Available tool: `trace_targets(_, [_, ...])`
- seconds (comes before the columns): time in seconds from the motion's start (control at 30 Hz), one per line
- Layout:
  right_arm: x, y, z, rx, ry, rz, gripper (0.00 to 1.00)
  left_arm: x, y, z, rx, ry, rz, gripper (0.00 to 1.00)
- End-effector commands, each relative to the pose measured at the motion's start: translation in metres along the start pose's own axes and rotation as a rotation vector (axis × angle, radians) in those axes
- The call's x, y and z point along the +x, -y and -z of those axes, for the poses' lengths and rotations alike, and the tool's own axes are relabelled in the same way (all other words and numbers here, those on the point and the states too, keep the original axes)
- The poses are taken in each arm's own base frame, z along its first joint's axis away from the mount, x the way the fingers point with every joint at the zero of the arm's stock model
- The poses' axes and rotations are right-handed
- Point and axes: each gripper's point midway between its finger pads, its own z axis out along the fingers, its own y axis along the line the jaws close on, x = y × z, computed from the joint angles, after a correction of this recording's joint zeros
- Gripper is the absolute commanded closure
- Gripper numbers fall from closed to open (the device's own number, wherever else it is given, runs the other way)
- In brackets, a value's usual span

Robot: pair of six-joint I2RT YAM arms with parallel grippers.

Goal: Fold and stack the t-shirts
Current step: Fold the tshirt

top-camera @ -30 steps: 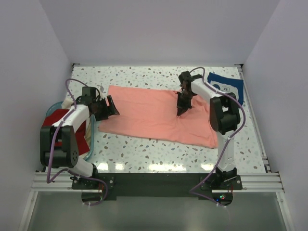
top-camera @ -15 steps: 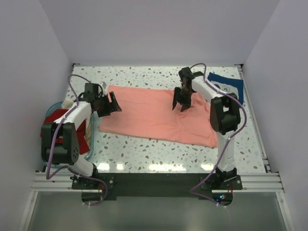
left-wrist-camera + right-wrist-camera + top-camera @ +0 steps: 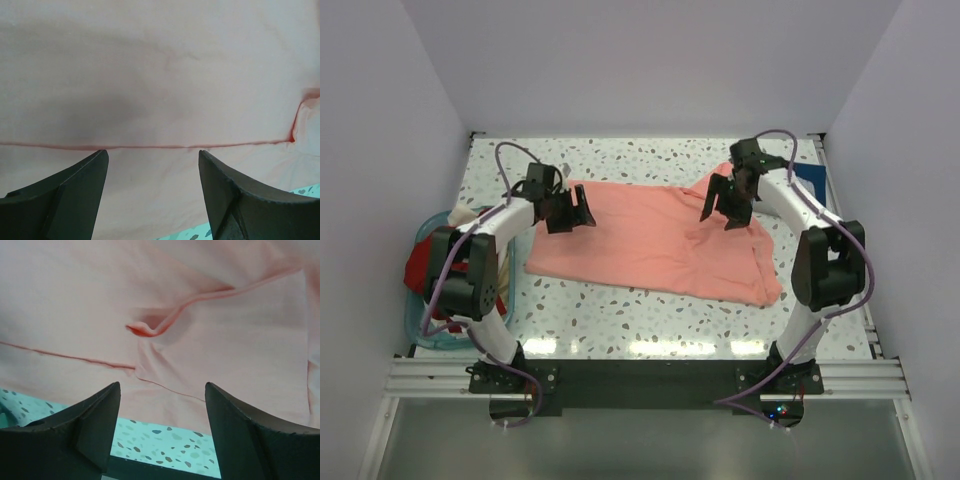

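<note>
A salmon-pink t-shirt [image 3: 640,240] lies spread flat across the middle of the table. My left gripper [image 3: 575,212] hovers open over its far left part; in the left wrist view that gripper [image 3: 151,154] has pink cloth [image 3: 160,75], a hem line and a strip of speckled tabletop below it. Over the shirt's far right part hangs my right gripper [image 3: 720,215], open and empty; the right wrist view shows this gripper [image 3: 162,386] above a small raised fold [image 3: 150,330] near the shirt's edge. A navy blue t-shirt [image 3: 813,180] peeks out behind the right arm. A dark red shirt [image 3: 417,268] sits in the basket.
A teal plastic basket [image 3: 425,335] stands at the left table edge beside the left arm. White walls close in the table at the back and on both sides. Speckled tabletop [image 3: 165,440] shows past the shirt's edge in the right wrist view.
My right gripper opened, let go of the pink shirt and moved right. My left gripper swung farther back and right over the shirt's left end.
</note>
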Motion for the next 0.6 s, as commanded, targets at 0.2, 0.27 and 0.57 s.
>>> trace_targets(0.2, [0.064, 0.06, -0.052, 0.14, -0.154, 0.02, 0.29, 0.016, -0.023, -0.02, -0.057, -0.013, 0.022, 0.23])
trace_targets(0.27, [0.068, 0.066, -0.058, 0.16, -0.165, 0.027, 0.29, 0.021, -0.028, -0.019, -0.078, -0.018, 0.016, 0.23])
trace_targets(0.57, [0.116, 0.093, -0.07, 0.225, -0.287, -0.012, 0.3, 0.045, -0.052, -0.01, -0.185, -0.058, 0.019, 0.22])
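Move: The t-shirt's right flap has its middle roughly 8 cm back, 4 cm to the right and 11 cm below the right hand; its raised fold is about 3 cm back and 3 cm left of that hand, its near hem some 16 cm straight back, all at table height. From the left hand, the upper layer's edge lies about 2 cm back, straight below by 6 cm, and the shirt's left side 10 cm left and 4 cm back. The right hand sweeps down some 11 cm and back about 8 cm, drifting slightly right, onto the shirt's right flap, tipping its fingers some 15 degrees nearer to vertical and easing off as the open fingertips meet the cloth. The left hand sinks about 4 cm while drawing back a little, bringing its open fingertips down on the upper layer's edge and then staying there. ##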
